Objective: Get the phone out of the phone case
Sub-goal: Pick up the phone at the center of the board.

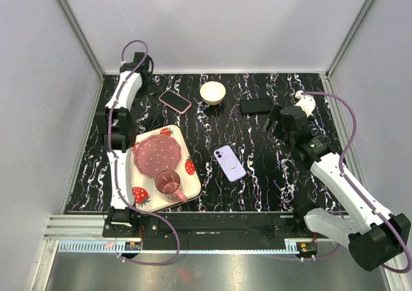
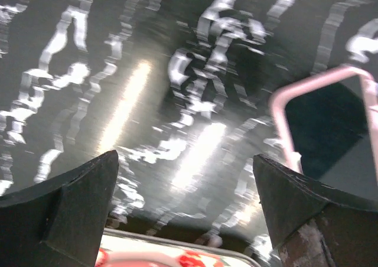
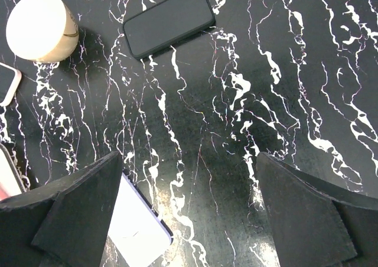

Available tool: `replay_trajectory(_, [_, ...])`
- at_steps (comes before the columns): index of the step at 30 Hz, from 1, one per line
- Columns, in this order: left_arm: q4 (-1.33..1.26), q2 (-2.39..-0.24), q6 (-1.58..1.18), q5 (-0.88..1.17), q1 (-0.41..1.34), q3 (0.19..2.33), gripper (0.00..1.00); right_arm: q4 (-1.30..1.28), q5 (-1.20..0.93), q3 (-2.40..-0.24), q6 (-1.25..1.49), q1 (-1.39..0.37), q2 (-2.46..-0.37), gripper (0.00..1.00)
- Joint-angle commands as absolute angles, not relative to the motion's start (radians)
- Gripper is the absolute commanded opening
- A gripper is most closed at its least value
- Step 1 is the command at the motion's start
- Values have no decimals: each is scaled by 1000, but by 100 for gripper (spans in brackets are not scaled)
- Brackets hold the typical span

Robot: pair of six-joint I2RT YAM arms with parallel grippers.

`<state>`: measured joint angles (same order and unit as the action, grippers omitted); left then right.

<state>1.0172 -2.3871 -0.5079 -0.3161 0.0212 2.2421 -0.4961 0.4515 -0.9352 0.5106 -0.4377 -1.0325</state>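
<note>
Three phones lie on the black marble table. One with a pink case [image 1: 175,101] lies screen up at the back left, and its corner [image 2: 331,131] shows at the right of the left wrist view. A black one [image 1: 256,105] [image 3: 168,20] lies at the back right. A lilac one [image 1: 230,162] [image 3: 139,225] lies face down in the middle. My left gripper [image 1: 122,129] [image 2: 184,160] hangs open over bare table, left of the pink-cased phone. My right gripper [image 1: 283,120] [image 3: 189,158] is open and empty, between the black and lilac phones.
A cream bowl [image 1: 212,92] [image 3: 40,19] stands upright at the back middle. A strawberry-patterned tray [image 1: 190,175] [image 2: 177,252] at the front left carries a pink plate [image 1: 158,153] and a pink cup [image 1: 168,183]. Grey walls enclose the table.
</note>
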Motion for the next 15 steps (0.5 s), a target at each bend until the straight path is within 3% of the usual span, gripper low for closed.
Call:
replay_trajectory(1, [937,-2299,-703,-211,139,2235,99,-495,508,-995,471,-440,-1051,100])
replay_trajectory(6, [760,-2355,-830,-8,156,2220,99,-508,529,-991,459,-440,-1028,100])
replay_trajectory(8, [531,-2349,-815,162,172,2136,99,-506,532,-979,454,-440,-1014,100])
replay_trajectory(15, [393,-2420,-880,101,207,2140,99,-506,520,-945,449,-440,-1003,99])
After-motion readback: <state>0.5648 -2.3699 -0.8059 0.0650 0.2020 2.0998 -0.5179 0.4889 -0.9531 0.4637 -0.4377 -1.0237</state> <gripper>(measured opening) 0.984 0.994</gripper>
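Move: The left hand hangs wide open some 7 cm above the table, with the pink-edged phone about 14 cm to its right, 4 cm ahead and 7 cm below. The bowl stands roughly 16 cm to the right of that phone and 4 cm farther out; the strawberry tray's middle lies about 26 cm back and 8 cm to the right of the hand. From the right hand the phone is some 45 cm left, 20 cm ahead and 20 cm below. Rightward in one quick sweep of nearly 20 cm, the open left hand crosses the pink-edged phone's place and goes on towards the bowl, working about 5 cm forward and slowing at the end. The wrist rolls some 30 degrees, left side dropping, and tips the fingers farther forward; they stay wide open and touch nothing that can be made out. ##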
